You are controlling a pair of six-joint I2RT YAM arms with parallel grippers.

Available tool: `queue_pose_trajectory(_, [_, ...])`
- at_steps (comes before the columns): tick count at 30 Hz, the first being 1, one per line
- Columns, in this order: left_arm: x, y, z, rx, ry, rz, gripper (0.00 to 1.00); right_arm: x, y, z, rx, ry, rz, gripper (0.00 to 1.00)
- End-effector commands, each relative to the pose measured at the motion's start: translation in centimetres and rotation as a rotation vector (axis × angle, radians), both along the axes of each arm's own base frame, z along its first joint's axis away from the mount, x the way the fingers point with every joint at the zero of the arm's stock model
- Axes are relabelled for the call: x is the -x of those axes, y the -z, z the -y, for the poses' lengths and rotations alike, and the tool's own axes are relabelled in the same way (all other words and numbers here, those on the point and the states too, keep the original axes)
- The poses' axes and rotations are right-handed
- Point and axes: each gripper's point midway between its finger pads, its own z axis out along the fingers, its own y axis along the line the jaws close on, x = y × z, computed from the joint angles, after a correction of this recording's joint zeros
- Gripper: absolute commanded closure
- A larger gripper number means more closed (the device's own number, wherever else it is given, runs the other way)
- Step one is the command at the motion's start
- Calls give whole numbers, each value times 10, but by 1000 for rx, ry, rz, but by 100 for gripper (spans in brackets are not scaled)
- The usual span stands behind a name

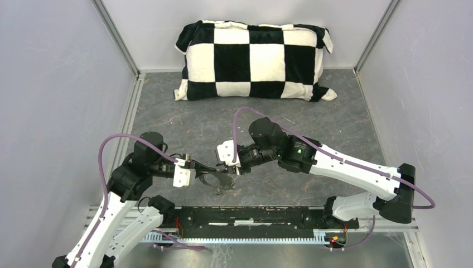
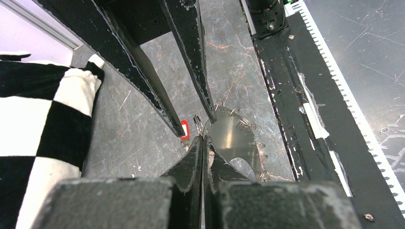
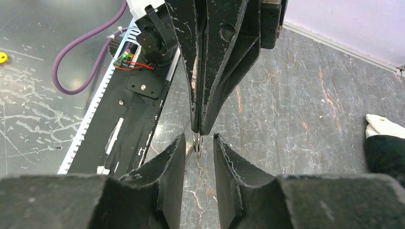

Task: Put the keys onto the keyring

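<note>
My left gripper is shut on the thin wire of the keyring and holds it high above the table. In the left wrist view the loop spreads right of my shut fingertips, with small grey pieces along its arc. A red key tag shows beside one finger of the right gripper. My right gripper faces the left one, tip to tip. Its jaws stand open around a small double wire ring hanging under the left fingertips, not touching it. The black key is out of view.
A black-and-white checkered pillow lies at the back of the grey marbled table. A black rail runs along the near edge between the arm bases. Walls close in on both sides.
</note>
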Motion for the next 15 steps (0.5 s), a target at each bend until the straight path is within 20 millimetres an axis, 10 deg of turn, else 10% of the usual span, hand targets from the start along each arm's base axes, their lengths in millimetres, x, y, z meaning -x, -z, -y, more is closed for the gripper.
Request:
queue_pose_trajectory(1, [4,-21,1,42,5,10,98,-1,-21,-6,-41,-11,32,69])
queue_pose_trajectory(9, [2,-21,0,39,-8,12,95,-5,-26,-7,-53,16,40,100])
queue_pose_trajectory(15, [-6,-20,-5,21,-74,42,28,-8,-31,-1,-122,77,28,100])
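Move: The small ring at the keyring's rim is the thing being passed. It stands upright about 1 cm right of the left hand point, in its shut fingertips, and about 1 cm left of the right hand point, between its half-open fingers, level with both. The keyring's plate hangs some 7 cm below the left hand, 2 cm back and 2 cm right. The red key tag lies on the table about 13 cm ahead of the left hand, 15 cm right and 25 cm down. Staying almost in place, both hands pass the keyring over from left to right. The right fingers close first, from about a third open to shut, pinching the small ring as that hand eases forward by about half a centimetre. Only then do the left fingers open to some 60 percent and let go, the left hand otherwise still. ##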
